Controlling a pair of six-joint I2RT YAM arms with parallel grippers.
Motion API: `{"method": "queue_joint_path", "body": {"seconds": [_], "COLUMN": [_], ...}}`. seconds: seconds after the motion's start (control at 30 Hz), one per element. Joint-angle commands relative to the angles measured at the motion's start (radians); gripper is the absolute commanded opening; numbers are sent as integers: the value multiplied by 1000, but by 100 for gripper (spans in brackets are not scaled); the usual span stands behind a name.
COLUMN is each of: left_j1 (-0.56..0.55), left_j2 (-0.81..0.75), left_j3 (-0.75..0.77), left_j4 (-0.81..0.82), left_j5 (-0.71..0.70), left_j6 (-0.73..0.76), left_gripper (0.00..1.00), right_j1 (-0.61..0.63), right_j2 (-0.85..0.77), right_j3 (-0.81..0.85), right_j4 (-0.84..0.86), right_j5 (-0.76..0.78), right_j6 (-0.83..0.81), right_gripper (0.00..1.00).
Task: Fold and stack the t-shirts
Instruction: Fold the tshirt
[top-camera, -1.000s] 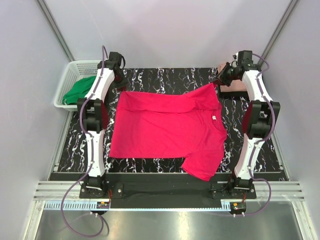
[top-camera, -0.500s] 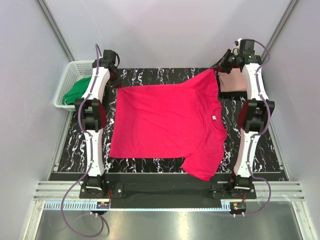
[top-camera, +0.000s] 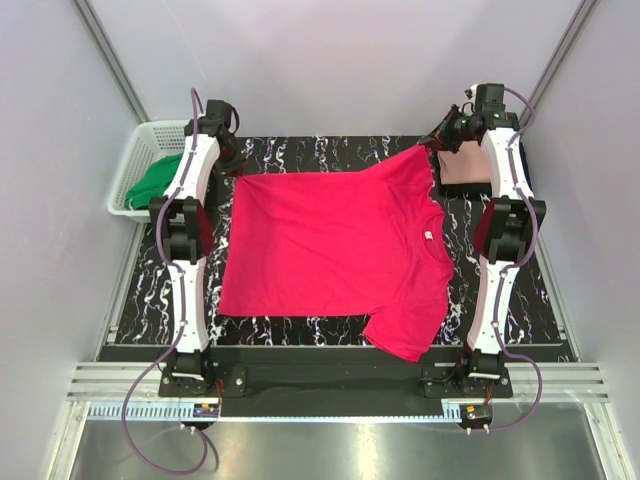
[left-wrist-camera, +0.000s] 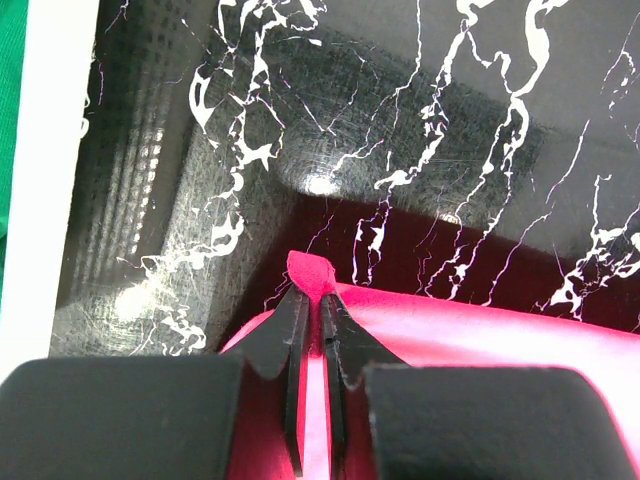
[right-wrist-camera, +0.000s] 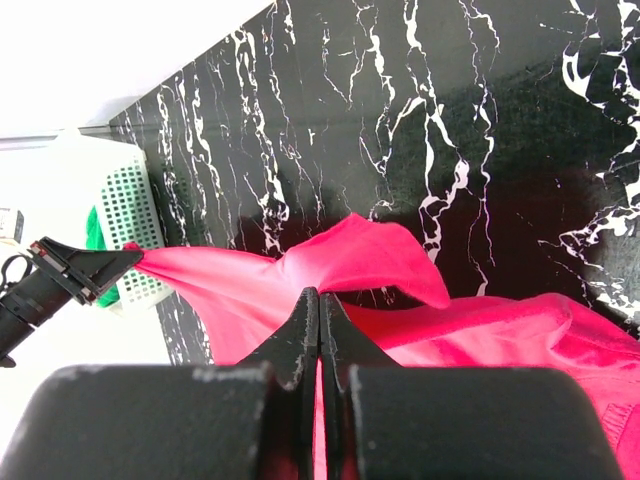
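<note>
The crimson-pink t-shirt (top-camera: 330, 250) lies spread on the black marble table (top-camera: 330, 150), collar to the right, one sleeve hanging near the front edge. My left gripper (top-camera: 231, 163) is shut on its far-left hem corner; in the left wrist view a small tuft of the crimson cloth (left-wrist-camera: 312, 272) pokes out past the left gripper's (left-wrist-camera: 312, 298) pinched tips. My right gripper (top-camera: 439, 144) is shut on the far-right sleeve, whose cloth (right-wrist-camera: 400, 262) is lifted in a peak beyond the right gripper (right-wrist-camera: 319, 296). A folded salmon-pink t-shirt (top-camera: 466, 170) lies at the back right, under the right arm.
A white basket (top-camera: 140, 140) holding green cloth (top-camera: 152, 180) stands off the table's far-left corner, also seen as the basket (right-wrist-camera: 128, 210) in the right wrist view. Grey walls close in on both sides. Both arms stretch along the table's left and right edges.
Both grippers have pulled toward the far side, the right one farther. The shirt's far edge is now taut and the fold across its upper part has flattened out.
</note>
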Motion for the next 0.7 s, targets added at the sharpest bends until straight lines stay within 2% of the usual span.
{"method": "queue_joint_path", "body": {"seconds": [0.0,0.33,0.67], "left_j1": [11,11,11], "left_j2": [-35,-182,-271], "left_j3": [-17,-270,-391], "left_j4": [37,44,67], "left_j5": [7,-27,5], "left_j6": [27,65,88], "left_gripper": [0,0,0], "right_j1": [9,18,35], "right_j2": [-44,-190,-400], "right_j3": [0,-170,-379], "right_j4": [-11,-12,6], "right_j5": [-19,-16,13], "right_j6": [-34,-63,-74], "right_gripper": [0,0,0]}}
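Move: Both hands hold the shirt's raised far edge, the left at its far left corner, some 10 cm above the table. From that hand the shirt's near left corner lies about 38 cm back, 6 cm left; the white basket is roughly 21 cm left and 2 cm ahead. The right hand, some 18 cm up, has the neck label about 20 cm back and 2 cm right, the near sleeve 46 cm back and 3 cm left, and the folded salmon shirt 15 cm right, 3 cm ahead. Back towards the robot, both hands sweep the pinched far edge together by some 7 cm, over the shirt and towards its near side. The left dips about 4 cm and regains nearly half, its fingers tipping some 10 degrees steeper; the right sinks 2 cm, then climbs to end as far above its start. Both grippers stay shut on the cloth. ##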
